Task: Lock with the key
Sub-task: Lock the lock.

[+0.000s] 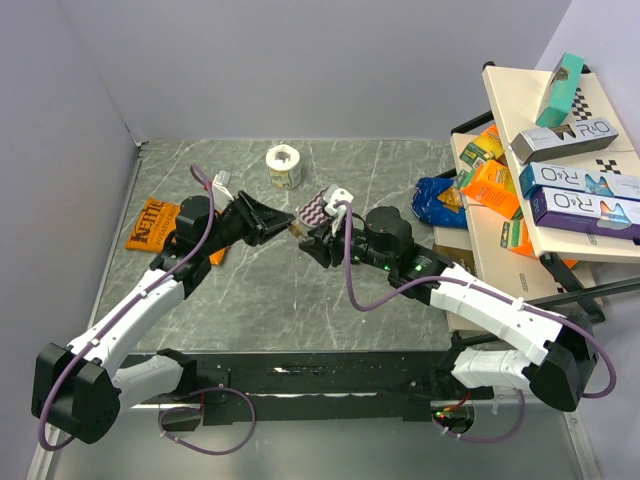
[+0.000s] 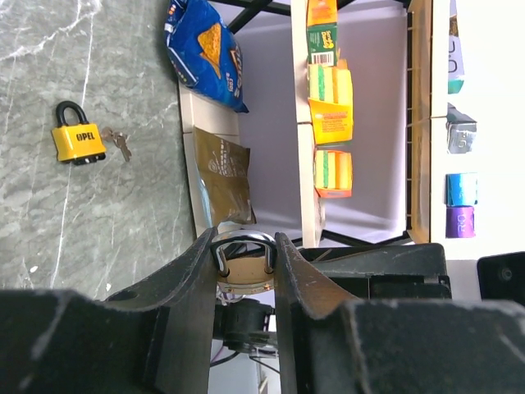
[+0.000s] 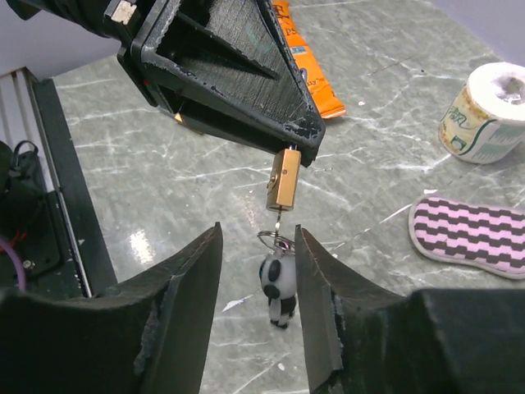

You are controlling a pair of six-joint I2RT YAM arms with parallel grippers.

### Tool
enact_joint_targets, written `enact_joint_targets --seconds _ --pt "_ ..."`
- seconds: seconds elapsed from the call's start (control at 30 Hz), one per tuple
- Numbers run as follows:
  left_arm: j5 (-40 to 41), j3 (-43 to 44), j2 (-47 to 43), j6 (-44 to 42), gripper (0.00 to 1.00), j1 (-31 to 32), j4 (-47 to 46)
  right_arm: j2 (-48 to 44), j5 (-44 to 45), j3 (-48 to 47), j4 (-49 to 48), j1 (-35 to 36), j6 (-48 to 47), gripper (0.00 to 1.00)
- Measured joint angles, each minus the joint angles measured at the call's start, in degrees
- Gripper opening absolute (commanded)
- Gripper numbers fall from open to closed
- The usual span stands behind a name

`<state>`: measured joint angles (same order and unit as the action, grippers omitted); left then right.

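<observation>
A small brass padlock (image 2: pixel 244 267) with a silver shackle is pinched between the fingers of my left gripper (image 2: pixel 244 238), which is shut on it above the table. In the right wrist view the same padlock (image 3: pixel 285 177) hangs from the left fingertips, with a key (image 3: pixel 280 220) stuck in its underside. A ring and a black-and-white panda charm (image 3: pixel 279 283) dangle from the key. My right gripper (image 3: pixel 258 234) is open, its fingers on either side of the charm without gripping it. In the top view both grippers meet at mid-table (image 1: pixel 298 230).
A yellow padlock (image 2: pixel 78 139) with keys (image 2: pixel 120 144) lies on the marble table. A toilet roll (image 1: pixel 284 165), a pink striped pad (image 1: pixel 318 208) and an orange packet (image 1: pixel 152 224) lie around. A blue chip bag (image 1: pixel 437 203) and a rack of boxes (image 1: pixel 560 160) stand right.
</observation>
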<state>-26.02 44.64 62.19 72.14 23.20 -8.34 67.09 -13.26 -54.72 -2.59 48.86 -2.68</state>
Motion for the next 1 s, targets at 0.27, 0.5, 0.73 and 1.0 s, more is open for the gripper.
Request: enact_joint_targets --seconds 0.27,0.5,0.73,1.0 --pt "-1.1 0.0 0.0 0.1 0.01 0.0 0.0 0.7 0.1 0.0 -0.4 0.0 -1.3 0.33" --pt "-1.2 0.0 -0.1 0.1 0.01 0.1 0.0 1.8 0.1 0.0 -0.4 0.0 -1.8 0.18" --pt "-1.0 0.0 -0.1 0.0 0.01 0.1 0.1 2.6 0.0 -0.7 0.3 0.0 -2.0 0.0" --pt "-1.1 0.0 -0.1 -0.5 0.01 0.1 0.0 2.6 -0.2 -0.8 0.5 -0.2 -3.0 0.0"
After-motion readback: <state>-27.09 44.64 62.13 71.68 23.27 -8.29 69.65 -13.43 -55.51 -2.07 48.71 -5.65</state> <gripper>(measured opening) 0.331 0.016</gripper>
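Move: The right gripper, half open, is almost at the key in the brass padlock: the key is about 1 cm ahead, 1 cm left and 1 cm below its hand point. The padlock's body is some 3 cm ahead and 3 cm left of the hand, at its height. Far below on the table lie the yellow padlock, roughly 4 cm ahead and 8 cm right, and the pink sole, 14 cm ahead and 1 cm right. From the left hand the key is about 4 cm back, 2 cm right and 1 cm lower. Ease the right gripper about 1.5 cm down and slightly forward to the key standing out of the brass padlock, and close the fingers from half open to nearly shut as you go, so the tips pinch the key's head beside its ring. Don't twist the key yet; let the left gripper hold still and keep its grip on the padlock's shackle. ##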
